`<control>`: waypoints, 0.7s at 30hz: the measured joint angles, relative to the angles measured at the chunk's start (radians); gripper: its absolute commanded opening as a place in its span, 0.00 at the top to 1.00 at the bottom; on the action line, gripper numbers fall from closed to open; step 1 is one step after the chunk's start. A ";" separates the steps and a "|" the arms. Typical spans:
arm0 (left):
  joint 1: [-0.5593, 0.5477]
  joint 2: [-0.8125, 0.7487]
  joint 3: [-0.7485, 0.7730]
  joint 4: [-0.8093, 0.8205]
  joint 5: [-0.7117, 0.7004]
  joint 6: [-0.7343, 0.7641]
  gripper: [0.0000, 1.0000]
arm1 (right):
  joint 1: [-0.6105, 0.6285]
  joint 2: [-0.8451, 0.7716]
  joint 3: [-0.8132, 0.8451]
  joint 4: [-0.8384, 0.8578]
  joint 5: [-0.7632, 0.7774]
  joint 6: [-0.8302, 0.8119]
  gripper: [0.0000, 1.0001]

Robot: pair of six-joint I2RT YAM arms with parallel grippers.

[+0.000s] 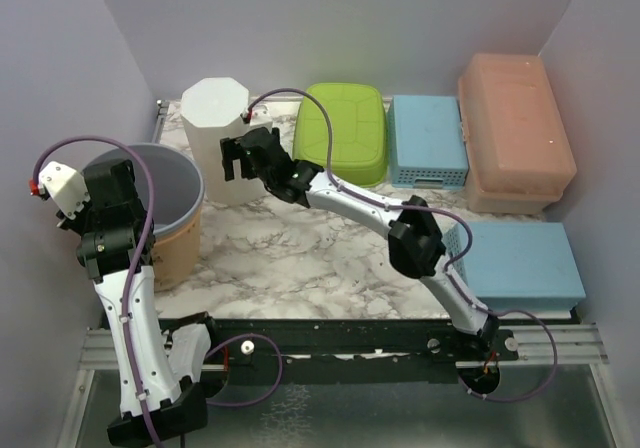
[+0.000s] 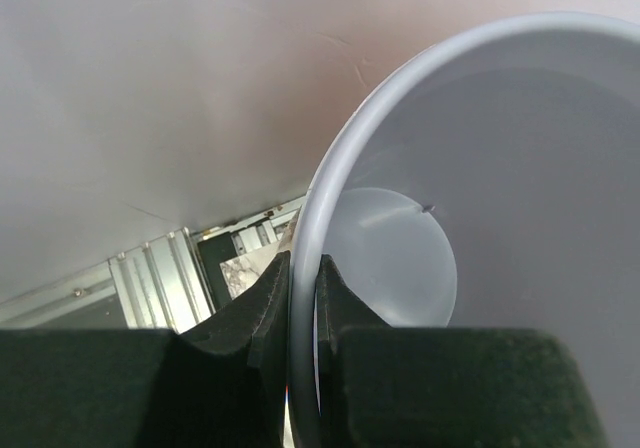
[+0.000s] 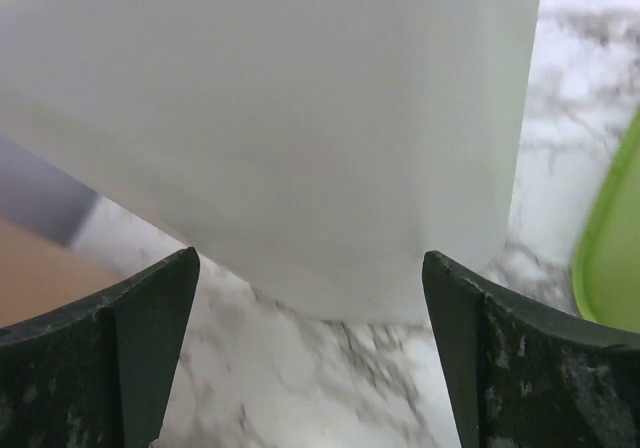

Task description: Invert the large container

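The large container (image 1: 176, 196) is a round bucket, grey inside and tan outside, standing mouth up at the table's left edge. My left gripper (image 1: 122, 183) is shut on its left rim. In the left wrist view the thin grey rim runs between the two pads of the left gripper (image 2: 303, 258), and the bucket's empty inside (image 2: 500, 168) fills the right half. My right gripper (image 1: 235, 158) is open beside a tall white octagonal container (image 1: 215, 118). In the right wrist view the right gripper (image 3: 310, 258) has that white wall (image 3: 300, 118) just ahead of its spread fingers, not touching.
Along the back stand a green tub (image 1: 345, 133), a light blue basket (image 1: 428, 140) and a pink box (image 1: 515, 133). A blue box (image 1: 525, 263) lies at the near right. Grey walls enclose the table, with the left wall close behind the bucket.
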 measured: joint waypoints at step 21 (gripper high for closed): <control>-0.050 -0.032 -0.081 0.074 0.386 0.008 1.00 | -0.233 -0.071 -0.056 -0.177 -0.219 0.134 0.03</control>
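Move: The tall white container stands about 9 cm ahead of the open right hand and 2 cm to its left. From that hand, the green bin lies some 21 cm right and 13 cm farther out, and the large container 16 cm left and 13 cm back. The left hand already grips the large container's rim, its middle about 9 cm ahead, 7 cm right; clear marble lies 24 cm right, 9 cm ahead. The large container, its rim still pinched in the left fingers, is carried right and forward with a slight sinking, about 8 cm in all and gathering speed, towards the clear marble while turning some 20 degrees clockwise. The open right hand first pushes the white container farther out, going forward about 9 cm and dipping, then sweeps right away from it towards the green bin, finally drawing back and rising. ##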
